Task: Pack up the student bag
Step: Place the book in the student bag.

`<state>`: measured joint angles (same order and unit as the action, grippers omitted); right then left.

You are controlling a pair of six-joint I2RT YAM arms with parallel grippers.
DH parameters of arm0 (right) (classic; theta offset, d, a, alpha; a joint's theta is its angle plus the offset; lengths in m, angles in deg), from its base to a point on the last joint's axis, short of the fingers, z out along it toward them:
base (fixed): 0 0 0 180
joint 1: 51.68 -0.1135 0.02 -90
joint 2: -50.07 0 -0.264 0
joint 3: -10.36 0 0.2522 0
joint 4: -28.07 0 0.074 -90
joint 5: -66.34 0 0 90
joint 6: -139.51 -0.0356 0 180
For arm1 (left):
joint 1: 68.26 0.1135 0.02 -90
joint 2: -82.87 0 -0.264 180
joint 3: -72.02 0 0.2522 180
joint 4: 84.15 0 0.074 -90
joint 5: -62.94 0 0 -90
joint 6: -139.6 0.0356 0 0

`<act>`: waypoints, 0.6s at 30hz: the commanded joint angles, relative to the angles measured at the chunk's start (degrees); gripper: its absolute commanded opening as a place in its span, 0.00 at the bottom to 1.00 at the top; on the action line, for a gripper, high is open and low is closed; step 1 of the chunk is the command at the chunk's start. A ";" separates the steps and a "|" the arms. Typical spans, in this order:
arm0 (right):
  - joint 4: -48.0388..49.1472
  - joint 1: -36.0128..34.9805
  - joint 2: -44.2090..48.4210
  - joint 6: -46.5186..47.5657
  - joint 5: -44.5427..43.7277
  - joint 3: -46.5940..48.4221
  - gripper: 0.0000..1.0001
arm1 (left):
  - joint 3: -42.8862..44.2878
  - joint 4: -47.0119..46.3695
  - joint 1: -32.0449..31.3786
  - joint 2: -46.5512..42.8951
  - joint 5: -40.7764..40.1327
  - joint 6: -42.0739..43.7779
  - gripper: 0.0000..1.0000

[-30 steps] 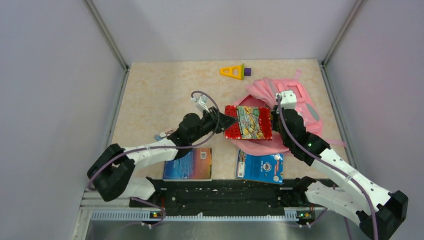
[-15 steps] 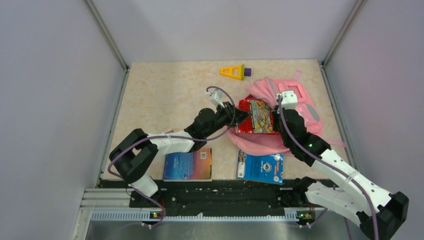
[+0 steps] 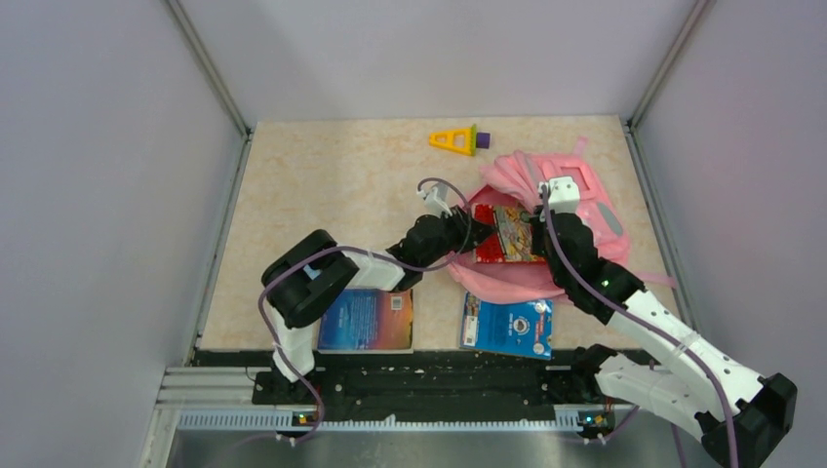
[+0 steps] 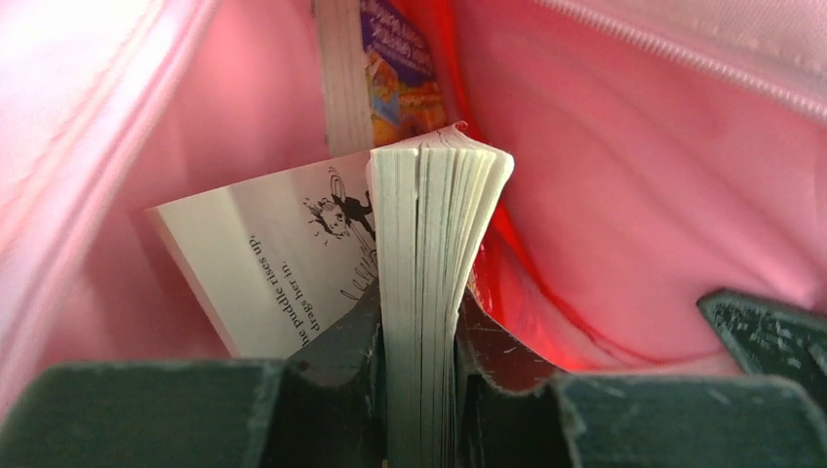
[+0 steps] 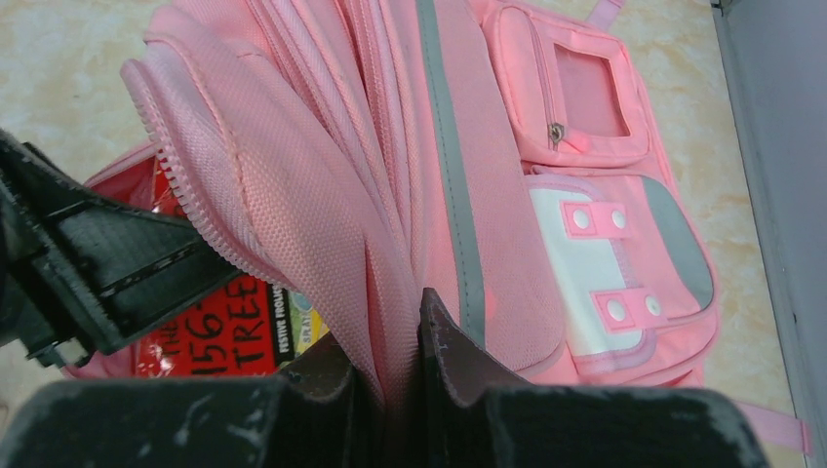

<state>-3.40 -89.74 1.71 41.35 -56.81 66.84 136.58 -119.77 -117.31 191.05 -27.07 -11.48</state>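
The student bag [image 3: 589, 201] is a pink backpack lying at the back right of the table, its mouth facing left. My right gripper [image 3: 542, 211] is shut on the fabric rim of that mouth [image 5: 322, 224] and holds it lifted. My left gripper [image 3: 466, 232] is shut on a red-covered book [image 3: 507, 234], which sits partly inside the bag. In the left wrist view the book's page block [image 4: 429, 283] stands pinched between the fingers, with pink lining [image 4: 634, 195] all around. The red cover [image 5: 215, 327] shows under the lifted rim in the right wrist view.
A yellow triangle toy with a purple piece [image 3: 455, 139] lies at the back of the table. Two blue-covered books [image 3: 366, 320] [image 3: 508, 326] lie near the front edge, by the arm bases. Grey walls close in both sides.
My left arm has stretched to the right and carried the red book farther into the bag's mouth. The right gripper has kept its hold on the rim without moving.
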 commanded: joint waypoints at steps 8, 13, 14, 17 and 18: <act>8.58 0.01 1.12 -2.69 1.25 1.36 0.00 | 16.80 -5.56 -0.98 11.47 -3.52 0.71 0.00; 8.50 0.01 0.71 -2.57 0.91 1.25 0.00 | 23.27 -3.63 -2.08 16.22 -4.42 4.79 0.00; 8.51 0.01 0.76 -2.56 0.86 1.18 0.00 | 24.12 -3.38 -2.24 16.94 -4.75 5.27 0.00; 8.81 0.01 0.88 -2.63 0.99 0.99 0.00 | 27.67 -1.27 -2.65 18.78 -5.31 7.27 0.00; 8.90 0.01 0.88 -2.71 1.06 0.97 0.00 | 28.85 0.12 -2.91 19.45 -5.42 7.90 0.00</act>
<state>-3.34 -89.74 1.56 41.37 -56.83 66.84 159.67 -118.83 -119.19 209.08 -30.81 -8.31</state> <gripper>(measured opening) 0.129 0.251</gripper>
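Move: Inside the bag, the spot under the lifted flap where the red book is being taken lies about 6 cm ahead of the left hand, 10 cm to its right and 5 cm lower. The book already packed stands some 3 cm ahead, 10 cm right and 6 cm below; the pinched flap edge is roughly 7 cm ahead, 12 cm right and 9 cm above. From the right hand, that spot is about 14 cm down, 2 cm left and 1 cm back. Sliding the red book deeper into the bag, the left hand travels about 7 cm to its right and 5 cm forward, nearly level, going in beneath the raised flap. Its fingers keep their pinch on the book's end, the wrist barely turning, while the right hand stays put and goes on holding the flap up. ##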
